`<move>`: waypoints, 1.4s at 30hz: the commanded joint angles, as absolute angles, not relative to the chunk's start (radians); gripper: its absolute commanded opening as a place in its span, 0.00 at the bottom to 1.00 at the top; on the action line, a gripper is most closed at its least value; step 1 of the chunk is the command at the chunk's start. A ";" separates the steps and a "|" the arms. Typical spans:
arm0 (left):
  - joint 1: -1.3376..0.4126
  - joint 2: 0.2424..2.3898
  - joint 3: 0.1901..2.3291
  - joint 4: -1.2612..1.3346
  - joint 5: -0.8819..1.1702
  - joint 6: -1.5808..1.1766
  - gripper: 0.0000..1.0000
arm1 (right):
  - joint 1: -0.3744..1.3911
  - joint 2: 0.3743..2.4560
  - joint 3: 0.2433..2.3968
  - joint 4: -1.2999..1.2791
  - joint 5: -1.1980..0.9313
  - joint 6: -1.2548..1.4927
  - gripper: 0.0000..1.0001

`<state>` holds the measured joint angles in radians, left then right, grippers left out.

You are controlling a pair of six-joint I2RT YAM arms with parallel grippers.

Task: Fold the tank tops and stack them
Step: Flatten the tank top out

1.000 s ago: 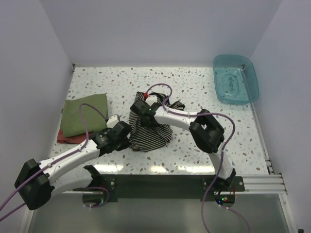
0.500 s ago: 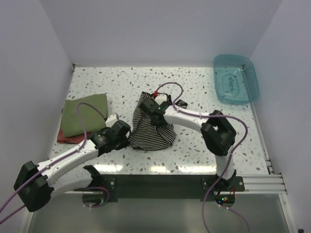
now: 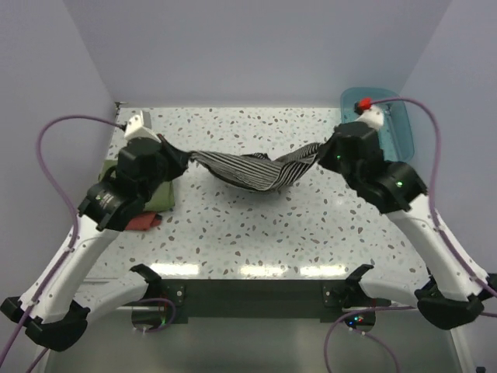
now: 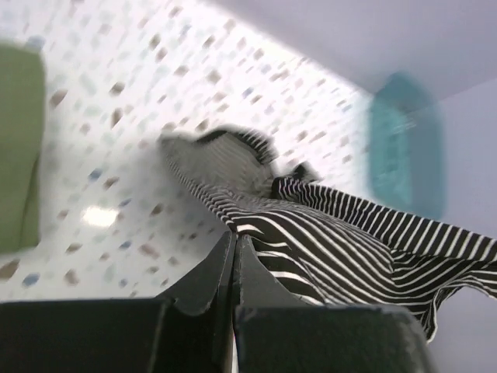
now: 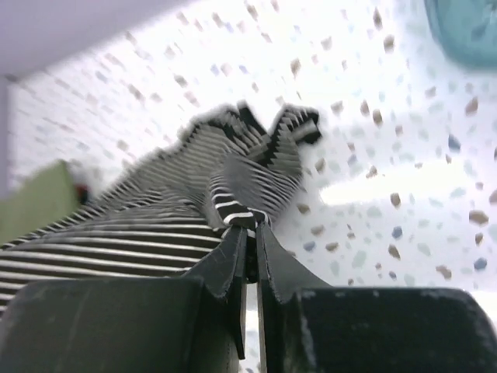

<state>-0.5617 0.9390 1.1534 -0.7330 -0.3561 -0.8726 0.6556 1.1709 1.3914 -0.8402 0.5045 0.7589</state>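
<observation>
The black-and-white striped tank top [image 3: 248, 172] hangs stretched between my two grippers above the table, sagging in the middle. My left gripper [image 3: 177, 155] is shut on its left end, and the cloth [image 4: 334, 233] runs off from the pinched fingertips [image 4: 234, 237]. My right gripper [image 3: 326, 151] is shut on the right end, with a striped fold [image 5: 237, 214] clamped at its tips [image 5: 252, 227]. The olive-green tank top [image 3: 161, 198] lies folded at the table's left, mostly hidden under my left arm, and shows as a green patch [image 4: 15, 148] in the left wrist view.
A red cloth [image 3: 144, 221] pokes out beneath the green top. A teal plastic tray [image 3: 396, 124] sits at the back right corner, partly behind my right arm. White walls close in the speckled table [image 3: 256, 225] on three sides.
The striped top lay bunched on the table a second ago. My right gripper shut on it, then both arms rose and swung apart, pulling it out into a hanging span.
</observation>
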 commanded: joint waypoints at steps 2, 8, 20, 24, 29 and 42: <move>-0.554 0.971 1.469 -0.693 -0.367 -0.755 0.00 | 0.652 1.088 1.705 -0.957 0.607 0.593 0.00; -0.554 0.976 1.724 -0.572 -0.328 -0.733 0.00 | 0.652 1.026 1.965 -0.899 0.601 0.471 0.00; -0.531 1.182 1.773 -0.467 -0.338 -0.673 0.00 | 0.644 1.215 1.888 -0.734 0.563 0.402 0.00; -0.388 1.392 1.778 -0.321 -0.071 -0.667 0.00 | 0.478 1.417 1.945 -0.666 0.329 0.423 0.00; -0.220 1.745 2.200 -0.273 0.291 -0.693 0.00 | 0.387 1.690 2.268 -0.641 0.163 0.437 0.00; -0.028 1.717 2.052 0.043 0.580 -0.885 0.00 | 0.327 1.605 2.144 -0.580 0.129 0.460 0.00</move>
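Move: Both hands already pinch the striped tank top: its sagging middle hangs level ahead with the left hand, roughly 15 cm to its right and 8 cm below, and about 15 cm left of the right hand, equally low. The folded green tank top lies some 8 cm ahead, 16 cm left and 25 cm below the left hand. The blue bin sits about 20 cm ahead, 18 cm right and 23 cm below the right hand. Still pinching the tank top, both hands rise nearly 30 cm, swing some 30 forward-down, then recoil upward. ##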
